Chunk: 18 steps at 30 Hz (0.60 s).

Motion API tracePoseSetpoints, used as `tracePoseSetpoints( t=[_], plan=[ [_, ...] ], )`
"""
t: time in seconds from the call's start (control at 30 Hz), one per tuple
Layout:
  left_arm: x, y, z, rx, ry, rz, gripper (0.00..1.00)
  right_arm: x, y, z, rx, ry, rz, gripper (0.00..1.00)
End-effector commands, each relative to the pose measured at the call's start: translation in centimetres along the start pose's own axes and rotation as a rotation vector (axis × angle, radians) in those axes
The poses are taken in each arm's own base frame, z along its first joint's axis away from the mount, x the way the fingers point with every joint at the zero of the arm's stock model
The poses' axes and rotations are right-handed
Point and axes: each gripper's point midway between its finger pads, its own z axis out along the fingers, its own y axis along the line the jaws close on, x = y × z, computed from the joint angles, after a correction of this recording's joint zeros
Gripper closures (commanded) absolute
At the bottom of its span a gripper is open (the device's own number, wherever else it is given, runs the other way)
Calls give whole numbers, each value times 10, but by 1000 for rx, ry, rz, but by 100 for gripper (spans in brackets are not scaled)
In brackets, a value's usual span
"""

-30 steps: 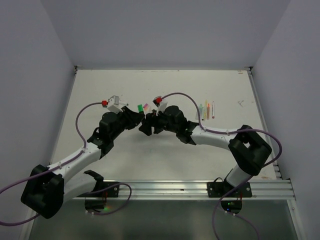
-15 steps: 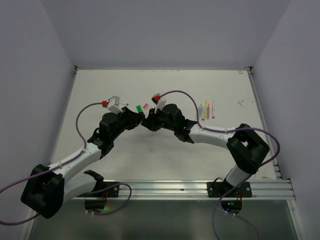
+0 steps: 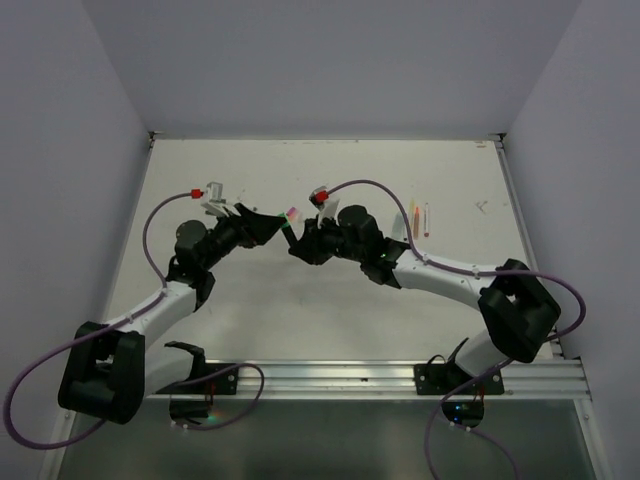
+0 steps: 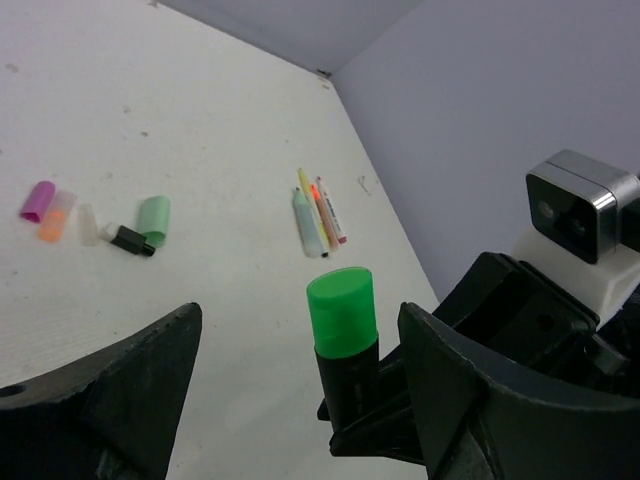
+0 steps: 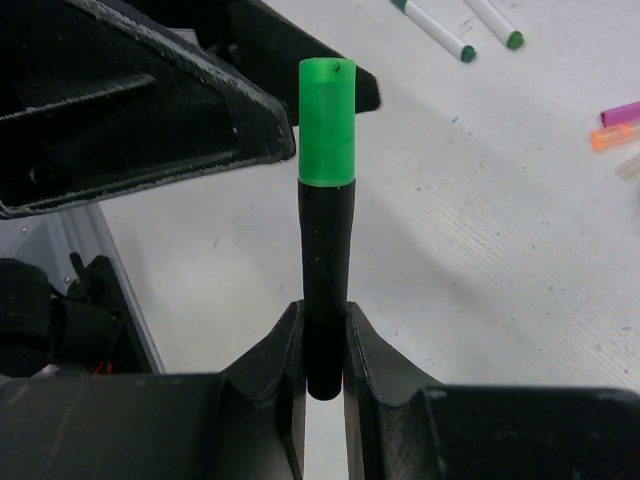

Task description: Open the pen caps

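My right gripper (image 5: pixel 324 345) is shut on the lower end of a black pen (image 5: pixel 326 250) and holds it upright above the table. The pen wears a bright green cap (image 5: pixel 327 120). My left gripper (image 4: pixel 300 335) is open, with its jaws on either side of that green cap (image 4: pixel 341 312) and not touching it. In the top view the left gripper (image 3: pixel 276 226) and right gripper (image 3: pixel 299 240) meet at mid table. Several loose caps lie on the table: pink (image 4: pixel 38 199), orange (image 4: pixel 52 226), black (image 4: pixel 132 240), pale green (image 4: pixel 154 217).
A few slim pens (image 4: pixel 318 214) lie together at the right of the table, also in the top view (image 3: pixel 415 220). Two white pens with green tips (image 5: pixel 435 28) lie beyond the right gripper. Grey walls close in the table at the back and both sides.
My left gripper has swung right and forward, and its open jaws now flank the green cap. The left elbow has shifted left. The right gripper still holds the pen, moved slightly.
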Motion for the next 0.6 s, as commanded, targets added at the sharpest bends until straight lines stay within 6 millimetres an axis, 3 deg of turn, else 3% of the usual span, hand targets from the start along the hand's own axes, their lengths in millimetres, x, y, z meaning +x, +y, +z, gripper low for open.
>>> tracePoseSetpoints(
  t=[0.0, 0.17, 0.27, 0.57],
  plan=[
    [-3, -52, -5, 280, 48, 84, 18, -15, 35, -15, -170, -24, -50, 100],
    [1, -84, -18, 473, 76, 103, 21, -23, 61, -24, -304, -42, -72, 100],
    [3, -90, -23, 517, 78, 92, 24, -22, 70, -27, -358, -34, -79, 100],
    [5, -103, -33, 587, 80, 112, 51, -21, 74, -32, -415, -35, -74, 100]
  ],
)
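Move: The green cap on the marker stands about 4 cm to the left hand's right, level with it in height and neither ahead nor behind, just at the mouth of its open fingers. The pink and orange caps lie some 18 cm below that hand, about 1 cm ahead and 6 cm right; the black cap lies as low, 10 cm right. From the right hand, which grips the marker's black body, the green cap is roughly 4 cm ahead, 2 cm left and 4 cm up. Rising and drawing back together, both hands close in on each other: the left goes about 6 cm up, nearly as far back and some 4 cm right, swinging clockwise about 25 degrees with its fingertips tilting up, so its fingers slide around the green cap and then start closing, still half open. The right keeps its pinch on the marker, moving about 5 cm back, 4 cm up and slightly left, turning counter-clockwise. ##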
